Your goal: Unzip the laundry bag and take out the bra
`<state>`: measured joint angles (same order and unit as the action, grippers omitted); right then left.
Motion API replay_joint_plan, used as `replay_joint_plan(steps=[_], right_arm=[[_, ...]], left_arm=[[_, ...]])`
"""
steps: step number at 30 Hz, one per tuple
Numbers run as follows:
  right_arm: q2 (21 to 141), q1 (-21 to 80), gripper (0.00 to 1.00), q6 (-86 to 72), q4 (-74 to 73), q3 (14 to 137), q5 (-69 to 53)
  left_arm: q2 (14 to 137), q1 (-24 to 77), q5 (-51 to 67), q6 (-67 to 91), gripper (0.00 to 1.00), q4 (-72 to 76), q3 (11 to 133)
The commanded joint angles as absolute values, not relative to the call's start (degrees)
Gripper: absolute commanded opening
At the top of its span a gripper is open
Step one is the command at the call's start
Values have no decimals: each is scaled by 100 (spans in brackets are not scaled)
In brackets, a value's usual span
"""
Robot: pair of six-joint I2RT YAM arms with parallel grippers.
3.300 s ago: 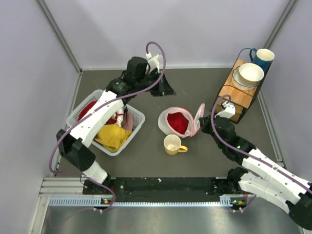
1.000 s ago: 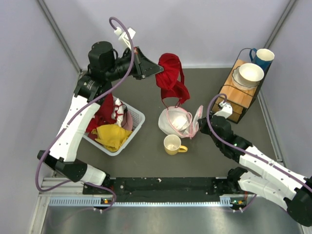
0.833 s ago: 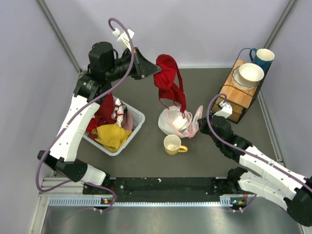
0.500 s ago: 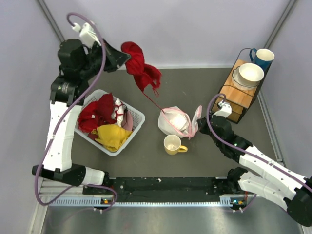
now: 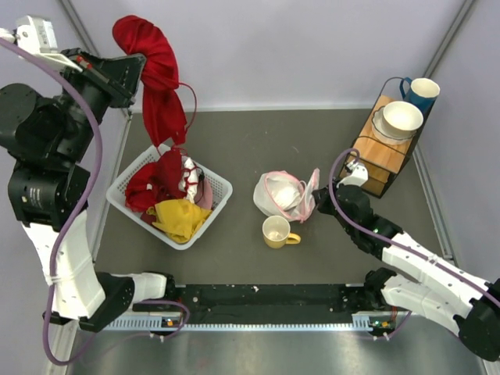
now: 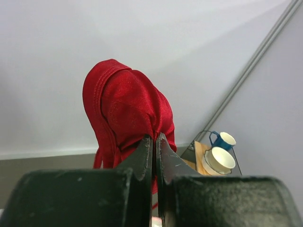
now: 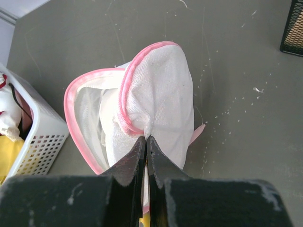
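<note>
The laundry bag (image 5: 283, 195), white mesh with pink zipper trim, lies open at mid-table. My right gripper (image 5: 320, 192) is shut on its raised flap; in the right wrist view the closed tips (image 7: 146, 137) pinch the mesh of the laundry bag (image 7: 161, 94). The bra (image 5: 160, 86) is red, with rounded cups and thin straps. It hangs high at the back left from my left gripper (image 5: 139, 66), clear of the bag and above the basket. In the left wrist view the left gripper (image 6: 154, 137) is shut on the bra (image 6: 128, 109).
A white slatted basket (image 5: 223, 187) at the left holds red and yellow clothes. A yellow mug (image 5: 275, 232) stands just in front of the bag. A wooden rack (image 5: 375, 152) at the back right carries a white bowl (image 5: 402, 117) and a blue mug (image 5: 422, 92).
My left arm has risen and swung far left with the bra. Its strap has come free of the bag, and it now hangs over the basket. The right arm has stayed put.
</note>
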<state>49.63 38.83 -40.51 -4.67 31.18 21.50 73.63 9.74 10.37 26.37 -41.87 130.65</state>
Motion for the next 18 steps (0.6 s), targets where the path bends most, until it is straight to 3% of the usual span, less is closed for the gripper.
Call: replay_joint_plan(steps=[1, 18], right_arm=[[4957, 3841, 0, -4060, -35, 3305, 2013], [4851, 3832, 0, -4096, -44, 3191, 1951]], left_arm=[[7383, 932, 476, 2251, 0, -4394, 13316], [7330, 484, 369, 2118, 0, -4518, 12331]])
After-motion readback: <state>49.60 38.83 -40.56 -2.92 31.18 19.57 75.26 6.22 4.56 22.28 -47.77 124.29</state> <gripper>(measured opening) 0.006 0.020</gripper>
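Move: The red bra hangs from my raised left hand, and the laundry basket lies almost straight underneath: its middle is about 57 cm down, some 6 cm to my left and level fore and aft. The laundry bag stands roughly 24 cm to this hand's right and level with it; the yellow mug is also 24 cm to the right but 11 cm nearer me. From my right hand the basket is about 40 cm left, 2 cm ahead and 11 cm lower. After a slight leftward drift near the top of its lift, my left hand turns back down towards the basket, sinking about 7 cm while reaching 5 cm forward and 3 cm left. The upward-pointing fingers tip down some 15 degrees to about level and swing a little counter-clockwise, still pinching the bra; my right fingers keep hold of the bag's opening edge. ##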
